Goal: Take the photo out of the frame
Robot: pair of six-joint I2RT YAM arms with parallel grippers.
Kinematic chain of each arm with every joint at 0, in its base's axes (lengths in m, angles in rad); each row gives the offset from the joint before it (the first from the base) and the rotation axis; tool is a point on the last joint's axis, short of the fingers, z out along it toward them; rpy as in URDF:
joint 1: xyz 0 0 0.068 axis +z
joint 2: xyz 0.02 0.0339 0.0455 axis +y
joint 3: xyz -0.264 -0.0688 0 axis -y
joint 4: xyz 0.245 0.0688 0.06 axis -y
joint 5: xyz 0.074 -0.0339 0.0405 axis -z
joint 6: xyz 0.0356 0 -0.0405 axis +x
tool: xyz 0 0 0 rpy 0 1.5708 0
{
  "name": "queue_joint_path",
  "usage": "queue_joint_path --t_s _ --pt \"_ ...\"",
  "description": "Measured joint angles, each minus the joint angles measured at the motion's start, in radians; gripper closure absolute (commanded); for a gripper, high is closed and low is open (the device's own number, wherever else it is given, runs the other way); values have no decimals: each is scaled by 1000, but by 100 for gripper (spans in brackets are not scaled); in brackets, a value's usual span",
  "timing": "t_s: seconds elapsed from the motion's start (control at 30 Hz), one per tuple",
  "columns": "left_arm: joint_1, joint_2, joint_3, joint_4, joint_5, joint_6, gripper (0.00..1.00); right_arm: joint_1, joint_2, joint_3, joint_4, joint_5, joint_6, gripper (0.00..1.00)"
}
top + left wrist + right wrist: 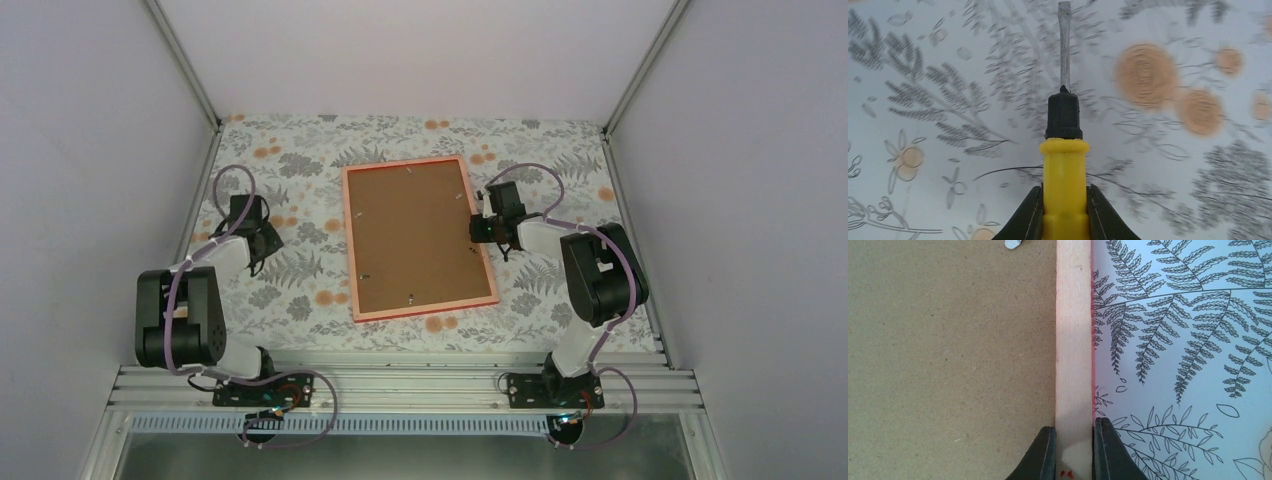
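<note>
The frame [425,306] lies face down in the middle of the table, showing its brown back board [415,235] inside an orange-red rim. The photo is hidden under that board. My right gripper [478,228] sits at the frame's right edge. In the right wrist view its jaws [1074,432] are shut astride the pale rim strip [1074,340], one finger over the board [948,365] and one over the cloth. My left gripper [248,232] hovers left of the frame, shut [1065,192] on a yellow-handled screwdriver [1064,165] whose flat blade [1064,40] points at the cloth.
Small metal tabs [411,296] dot the board's edges, and one [1013,243] shows at the top of the right wrist view. A floral tablecloth [300,270] covers the table. White walls and aluminium posts [190,70] close in the left, right and back.
</note>
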Motion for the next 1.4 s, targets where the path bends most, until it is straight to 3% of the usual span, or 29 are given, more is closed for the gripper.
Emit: queue_joint_path --t_s 0.07,0.17,0.3,0.7,1.0,1.27,1.4 --pt "30 19 -18 15 3 -18 97 0 0 0 0 0 0 90" --pt "63 20 -72 32 0 -50 88 0 0 0 0 0 1 90" --pt "82 -6 -116 70 -4 -98 86 -1 0 0 0 -1 1 90" --pt "129 4 -131 145 14 -131 68 -5 0 -4 8 -8 4 89" --pt "132 -19 -131 121 19 -125 41 -5 -1 -8 14 -10 6 87" --pt "121 -181 -135 27 76 -120 25 -11 -6 -15 12 -10 32 69" --pt "61 -276 -132 -20 109 -115 18 -11 -48 -32 -27 -16 44 59"
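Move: The bare table spot for the screwdriver held by the left hand lies some 4 cm to this hand's left, 3 cm back and 4 cm below; the frame's near rim runs about 15 cm to its right, level ahead. The right hand still grips the frame's right rim right at its fingers, the brown backing's middle about 12 cm to its left and 2 cm back, a bent tab 7 cm ahead and 4 cm left. Left hand sets screwdriver down 4 cm leftward and back, releases, rises 6 cm rightward; right fingers release rim. ##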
